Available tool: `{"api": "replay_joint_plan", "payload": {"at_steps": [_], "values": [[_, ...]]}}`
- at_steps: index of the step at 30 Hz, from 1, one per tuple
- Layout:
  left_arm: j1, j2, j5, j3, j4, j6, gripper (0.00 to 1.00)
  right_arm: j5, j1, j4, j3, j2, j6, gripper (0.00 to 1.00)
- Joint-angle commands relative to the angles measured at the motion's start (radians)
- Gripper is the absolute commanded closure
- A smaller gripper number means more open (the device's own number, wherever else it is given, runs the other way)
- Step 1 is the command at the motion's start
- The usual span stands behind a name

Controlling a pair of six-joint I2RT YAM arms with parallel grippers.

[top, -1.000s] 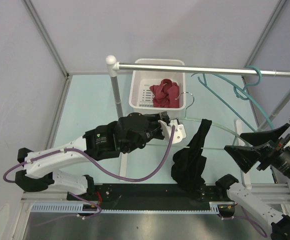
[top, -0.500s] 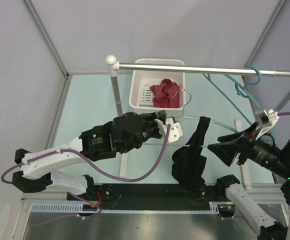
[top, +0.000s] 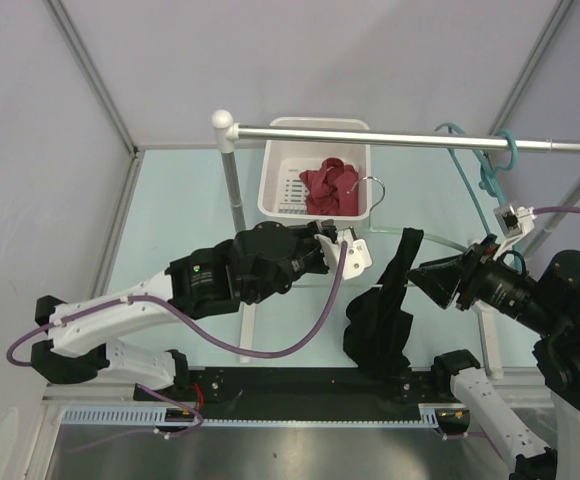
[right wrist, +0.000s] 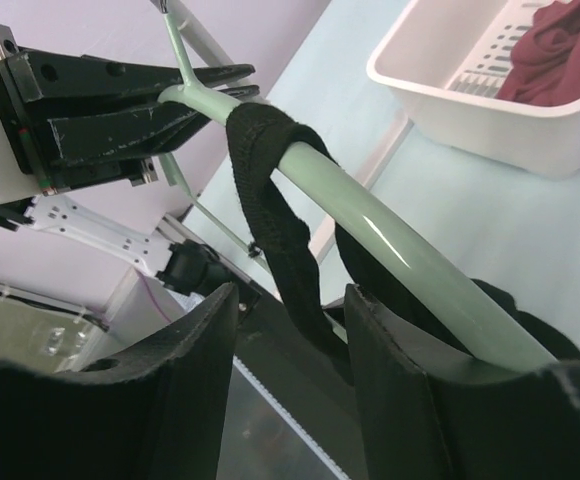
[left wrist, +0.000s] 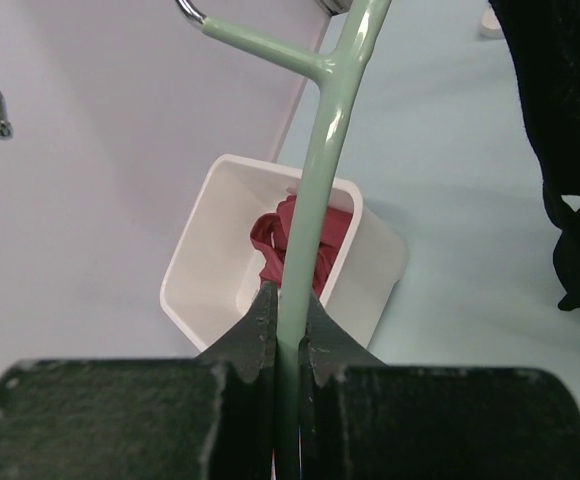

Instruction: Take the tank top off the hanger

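A black tank top point(top: 378, 325) hangs by one strap point(right wrist: 270, 200) from a pale green hanger point(top: 438, 243), held in the air above the table's near edge. My left gripper point(top: 355, 252) is shut on the hanger's arm point(left wrist: 315, 200) just beside the neck. My right gripper point(top: 417, 272) has come in from the right. In the right wrist view its jaws point(right wrist: 292, 300) stand apart on either side of the strap, just below the hanger's arm point(right wrist: 370, 230), with gaps showing. The rest of the tank top bunches below the hanger.
A white basket point(top: 280, 175) holding a dark red cloth point(top: 330, 185) sits behind the hanger. A metal rail point(top: 410, 138) on a white post point(top: 232, 180) crosses the back. A teal hanger point(top: 480, 165) hangs on the rail near my right arm.
My right arm has swung in from the far right up to the tank top, and its jaws have narrowed around the strap. The teal hanger has shifted on the rail. The left gripper kept its hold.
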Motion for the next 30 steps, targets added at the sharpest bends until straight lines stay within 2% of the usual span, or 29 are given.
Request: {"api": "replay_joint_plan", "payload": {"at_steps": [1, 4, 7, 8, 14, 24, 30], "values": [[-0.005, 0.009, 0.051, 0.073, 0.086, -0.067, 1.00, -0.038, -0.006, 0.113, -0.039, -0.005, 0.042, 0.51], [-0.005, 0.011, 0.066, 0.073, 0.086, -0.084, 1.00, -0.032, -0.006, 0.128, -0.049, -0.005, 0.048, 0.53], [-0.003, 0.005, 0.088, 0.068, 0.086, -0.095, 1.00, -0.042, -0.006, 0.151, -0.060, 0.000, 0.053, 0.62], [-0.005, 0.003, 0.089, 0.067, 0.086, -0.096, 1.00, -0.041, -0.006, 0.154, -0.060, -0.002, 0.051, 0.73], [-0.003, -0.021, 0.066, 0.022, 0.095, -0.089, 1.00, -0.003, -0.006, 0.125, -0.033, -0.006, 0.039, 1.00], [0.013, -0.081, 0.028, -0.076, 0.123, -0.090, 1.00, 0.145, -0.007, -0.022, 0.046, -0.098, -0.021, 1.00], [0.035, -0.133, 0.029, -0.169, 0.170, -0.074, 1.00, 0.350, -0.006, -0.111, 0.101, -0.184, 0.003, 1.00]]}}
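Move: One strap of the black tank top, looped over the green hanger, lies just off the right hand's half-open fingertips, about 3 cm ahead, 2 cm to the left and level. The hanger's neck, where the hook starts, is some 6 cm ahead, 7 cm left and 3 cm up. The shirt's body hangs roughly 15 cm below, 2 cm back and 2 cm left. From the left hand, which holds the hanger, the strap is about 3 cm back and 7 cm right. The right fingers close fully and pinch the edge of the black strap after easing about 1 cm forward and left onto it; then the hand draws the strap back and to the right, away from the hanger's neck, some 5 cm with a slight rise, turning roughly 10 degrees clockwise. The left hand keeps its grip on the hanger, shifts 1 cm right, then back left while sinking about 2 cm. ##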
